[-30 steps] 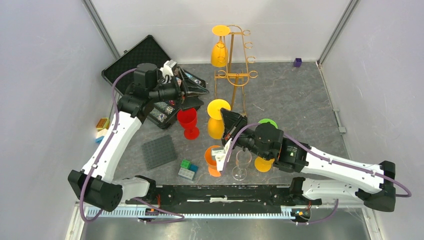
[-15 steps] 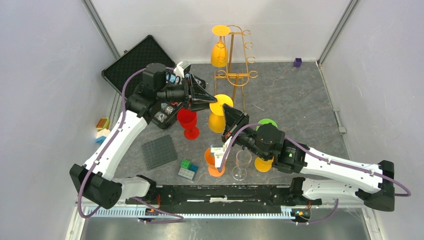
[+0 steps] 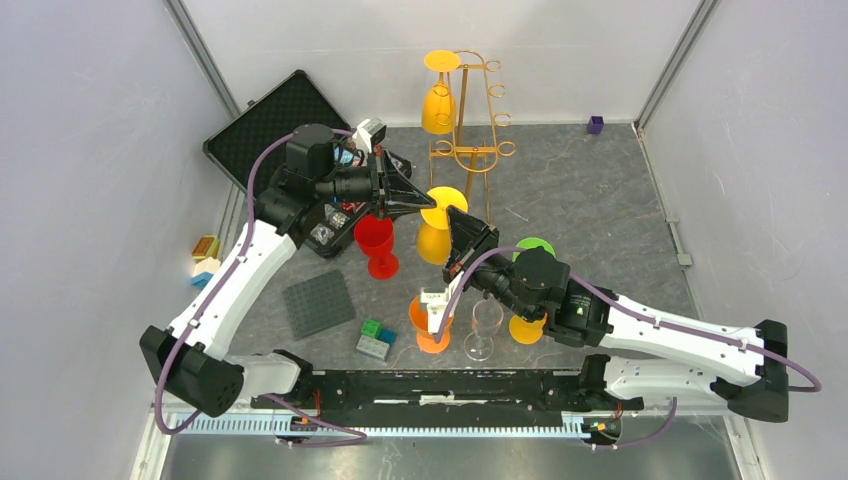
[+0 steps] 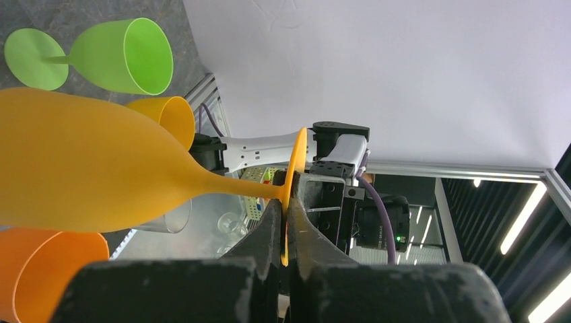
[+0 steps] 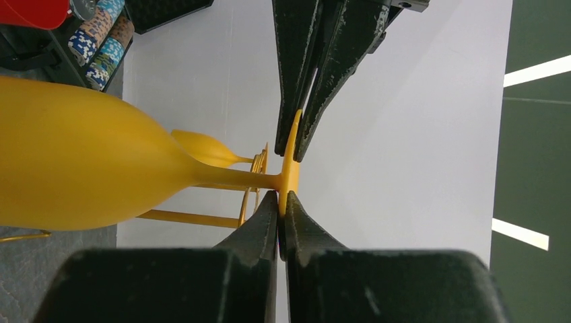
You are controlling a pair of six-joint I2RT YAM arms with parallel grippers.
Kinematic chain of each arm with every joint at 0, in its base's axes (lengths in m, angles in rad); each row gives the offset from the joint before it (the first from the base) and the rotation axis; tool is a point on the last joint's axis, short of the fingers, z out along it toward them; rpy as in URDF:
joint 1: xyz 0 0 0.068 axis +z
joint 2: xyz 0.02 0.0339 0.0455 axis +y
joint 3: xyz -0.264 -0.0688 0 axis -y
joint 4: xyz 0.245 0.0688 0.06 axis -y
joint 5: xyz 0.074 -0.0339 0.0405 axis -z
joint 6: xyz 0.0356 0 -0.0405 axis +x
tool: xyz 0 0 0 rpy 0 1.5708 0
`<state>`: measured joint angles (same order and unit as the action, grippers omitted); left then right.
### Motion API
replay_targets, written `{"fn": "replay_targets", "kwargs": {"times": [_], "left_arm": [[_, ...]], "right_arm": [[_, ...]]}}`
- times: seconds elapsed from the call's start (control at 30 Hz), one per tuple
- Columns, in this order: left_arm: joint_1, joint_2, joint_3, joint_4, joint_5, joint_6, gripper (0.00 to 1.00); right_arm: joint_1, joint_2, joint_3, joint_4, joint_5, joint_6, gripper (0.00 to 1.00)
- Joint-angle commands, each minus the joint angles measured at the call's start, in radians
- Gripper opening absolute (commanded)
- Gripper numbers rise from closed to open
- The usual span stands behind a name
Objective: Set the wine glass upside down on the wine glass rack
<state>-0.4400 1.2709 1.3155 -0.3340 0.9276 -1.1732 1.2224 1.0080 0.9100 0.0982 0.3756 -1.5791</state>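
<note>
A yellow wine glass [image 3: 432, 243] hangs upside down in the air in front of the gold wine glass rack [image 3: 468, 150], its round foot [image 3: 443, 205] uppermost. My left gripper [image 3: 424, 207] is shut on the left rim of that foot. Shut on the opposite rim is my right gripper [image 3: 456, 224]. In the left wrist view the thin foot edge [image 4: 295, 161] sits pinched between the left gripper [image 4: 287, 210]. The right wrist view shows the right gripper [image 5: 280, 199] clamping the foot [image 5: 291, 158] from below, the rack [image 5: 254, 171] behind.
Another yellow glass [image 3: 438, 105] hangs on the rack's left side. A red glass [image 3: 376, 243], orange glass [image 3: 428, 322], clear glass [image 3: 485, 326] and green glass [image 3: 535, 244] stand nearby. A black case [image 3: 265, 125], grey baseplate [image 3: 318, 303] and bricks [image 3: 376, 340] lie at the left.
My left arm edged right to the glass's foot and its jaws closed on the rim. The right gripper kept its hold, barely moving.
</note>
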Motion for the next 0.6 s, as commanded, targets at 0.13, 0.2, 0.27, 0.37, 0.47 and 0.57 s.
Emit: {"fn": "replay_targets", "kwargs": {"times": [0.13,0.2,0.27,0.37,0.47,0.57], "left_arm": [[-0.006,0.008,0.063,-0.057,0.0,0.063,0.02],[-0.005,0.013,0.088,-0.099,-0.017,0.098,0.02],[-0.004,0.016,0.115,-0.141,-0.035,0.133,0.02],[-0.003,0.023,0.159,-0.212,-0.066,0.188,0.02],[0.0,0.027,0.198,-0.272,-0.099,0.236,0.02],[0.008,0.023,0.223,-0.317,-0.13,0.274,0.02]], "right_arm": [[0.008,0.007,0.041,-0.01,0.002,0.046,0.46],[0.007,0.008,0.051,-0.033,-0.002,0.069,0.63],[0.008,0.008,0.06,-0.056,-0.01,0.097,0.76],[0.007,0.011,0.087,-0.096,-0.034,0.155,0.89],[0.008,0.011,0.113,-0.151,-0.069,0.229,0.94],[0.006,0.011,0.142,-0.188,-0.117,0.312,0.97]]}}
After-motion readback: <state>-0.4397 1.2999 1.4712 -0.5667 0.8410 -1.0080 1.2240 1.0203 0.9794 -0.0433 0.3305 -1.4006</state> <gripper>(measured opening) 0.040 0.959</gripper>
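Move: Both hands pinch the foot of the upside-down yellow wine glass. Its middle is about 3 cm right of and 9 below the left hand, and some 2 cm left, 1 ahead and 9 below the right. The rack's top frame is centred some 18 cm ahead and 7 right of the left hand, slightly lower; the glass hanging there is about 29 ahead, 2 right. The red glass stands about 10 cm left of the left hand and 2 ahead, 27 below. Sinking only about 1 cm and tilting some 10 degrees, fingertips dipping, the right hand spreads its fingers from shut to nearly wide open and lets go of the glass's foot. The left hand keeps its pinch on the opposite side of the foot, dips slightly, then eases up, left and forward about 1 cm, turning several degrees. ##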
